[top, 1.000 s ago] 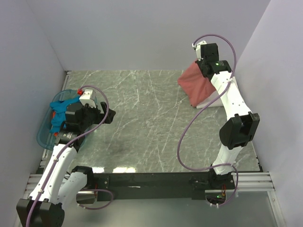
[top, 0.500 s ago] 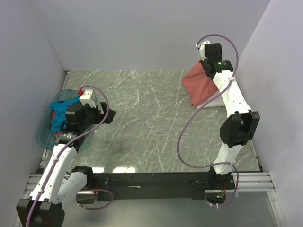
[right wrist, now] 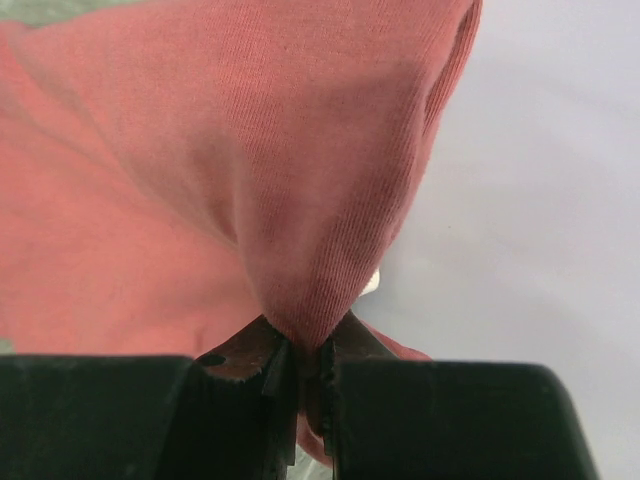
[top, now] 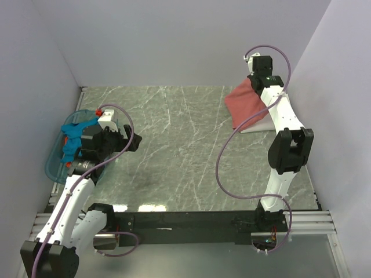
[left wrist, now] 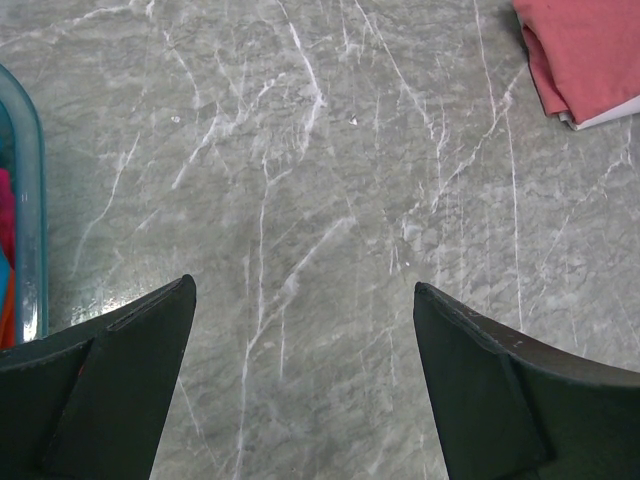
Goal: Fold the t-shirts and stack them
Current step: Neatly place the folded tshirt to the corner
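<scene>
A dusty-red t-shirt (top: 244,105) hangs folded at the far right of the table, lifted over a white t-shirt (top: 259,127) that peeks out below it. My right gripper (right wrist: 308,372) is shut on a pinch of the red t-shirt (right wrist: 300,170); in the top view the right gripper (top: 257,81) is at the cloth's upper far corner. The red t-shirt (left wrist: 585,50) and a white edge beneath it show at the left wrist view's top right. My left gripper (left wrist: 305,330) is open over bare table beside the basket, nothing between its fingers. Teal-blue and orange t-shirts (top: 72,138) lie in the basket.
A translucent blue plastic basket (top: 55,165) stands at the table's left edge; its rim (left wrist: 32,200) shows in the left wrist view. White walls close in the back and both sides. The grey marble table (top: 179,150) stretches between the arms.
My right gripper has carried the red t-shirt toward the far right, near the wall, and the hanging cloth now looks narrower. The left arm has not moved.
</scene>
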Controlling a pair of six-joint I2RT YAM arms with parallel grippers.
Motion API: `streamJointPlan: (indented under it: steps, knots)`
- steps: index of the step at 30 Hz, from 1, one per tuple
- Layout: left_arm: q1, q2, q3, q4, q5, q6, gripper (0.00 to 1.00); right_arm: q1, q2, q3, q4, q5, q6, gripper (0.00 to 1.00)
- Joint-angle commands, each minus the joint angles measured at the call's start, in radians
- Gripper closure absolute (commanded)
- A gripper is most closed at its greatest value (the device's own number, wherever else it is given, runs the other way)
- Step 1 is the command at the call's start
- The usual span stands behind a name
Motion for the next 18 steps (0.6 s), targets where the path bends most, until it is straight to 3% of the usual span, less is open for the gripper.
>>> streamJointPlan:
  steps: [1, 18]
  knots:
    - [0.0, 0.005, -0.002, 0.03, 0.005, 0.014, 0.05, -0.03, 0.005, -0.011, 0.115, 0.043, -0.02, 1.0]
    - [0.0, 0.019, -0.002, 0.029, 0.0, 0.015, 0.05, -0.102, 0.099, -0.052, 0.204, 0.082, -0.032, 1.0]
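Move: The right hand already holds the red t-shirt high by one edge; the white folded t-shirt's middle lies about 6 cm back, 2 cm to the right and 17 cm below it. The table's far right corner is roughly 6 cm ahead and 10 cm to the right, some 18 cm down. From the idle left hand, the white t-shirt lies about 17 cm ahead, 52 cm right and 15 cm down. The right hand lowers the gripped red t-shirt about 5 cm towards the white one while carrying it 5 cm right. ##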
